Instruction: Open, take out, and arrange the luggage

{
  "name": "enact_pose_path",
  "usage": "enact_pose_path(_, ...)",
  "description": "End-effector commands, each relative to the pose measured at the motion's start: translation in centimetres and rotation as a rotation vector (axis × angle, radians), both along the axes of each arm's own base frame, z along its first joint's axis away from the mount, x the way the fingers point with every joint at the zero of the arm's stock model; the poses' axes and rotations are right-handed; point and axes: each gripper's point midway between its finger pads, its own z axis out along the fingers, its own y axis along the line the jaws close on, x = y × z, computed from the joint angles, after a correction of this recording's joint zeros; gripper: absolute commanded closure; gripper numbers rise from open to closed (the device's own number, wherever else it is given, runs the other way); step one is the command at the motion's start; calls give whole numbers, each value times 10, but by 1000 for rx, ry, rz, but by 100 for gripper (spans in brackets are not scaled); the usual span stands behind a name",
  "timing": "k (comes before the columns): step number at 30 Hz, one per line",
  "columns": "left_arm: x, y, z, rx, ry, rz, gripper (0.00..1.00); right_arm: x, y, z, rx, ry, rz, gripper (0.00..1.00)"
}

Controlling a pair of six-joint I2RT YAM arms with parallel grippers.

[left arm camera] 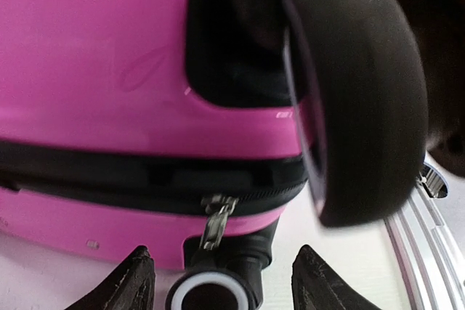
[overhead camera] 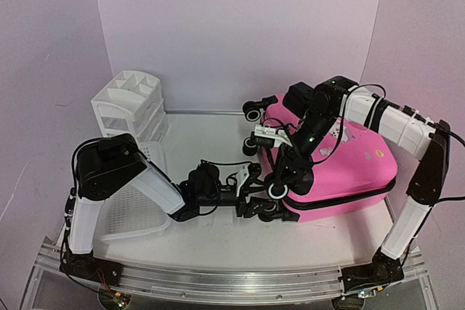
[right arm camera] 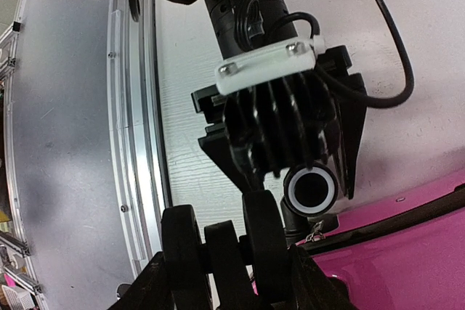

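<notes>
The bright-pink luggage (overhead camera: 349,157) lies flat at the right of the table, closed, its wheels facing left. My left gripper (overhead camera: 267,197) is at its near-left corner. In the left wrist view the luggage (left arm camera: 87,49) fills the frame, and my left gripper (left arm camera: 227,284) is open. The metal zipper pull (left arm camera: 214,223) hangs free between the fingertips (left arm camera: 134,284), above a small wheel (left arm camera: 211,297). My right gripper (overhead camera: 283,172) reaches over the shell. In the right wrist view my right gripper (right arm camera: 229,281) is shut on the black double wheel (right arm camera: 265,245) at that corner.
A white drawer organizer (overhead camera: 131,103) stands at the back left. A white mesh basket (overhead camera: 138,201) lies under my left arm. An aluminium rail (overhead camera: 218,277) runs along the table's near edge. White walls close in the back and both sides.
</notes>
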Motion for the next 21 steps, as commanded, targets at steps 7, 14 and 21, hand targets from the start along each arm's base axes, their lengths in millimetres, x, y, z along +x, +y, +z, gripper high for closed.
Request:
enact_pose_path(7,-5,-34,19,-70,-70,-53,43,-52,17,62,200,262,-5,100)
enact_pose_path(14,1,-43,13,-50,-69,-14,62,-51,18,62,205,259,-5,100)
enact_pose_path(21,4,-46,9,-33,-77,14,77,-52,17,62,204,251,-10,100)
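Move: The zipper pull on the suitcase's seam lies about 4 cm to the right of the left fingertips, at roughly their height and level fore and aft. The lower caster is just under it, some 4 cm to this hand's right and 4 cm down; the upper caster stands about 3 cm back, 1 cm right and 5 cm above the hand. From the right hand, the pull lies some 7 cm below and 2 cm ahead, level sideways. With its fingers pointing level to the robot's right, the left hand eases about 3 cm right to the zipper pull, passing above the lower caster, quick at first and then slowing almost to a stop. The open fingers narrow from roughly two thirds to a quarter open, one on each side of the pull without clamping it yet, while the right hand stays in place and keeps its grip on the upper caster. ##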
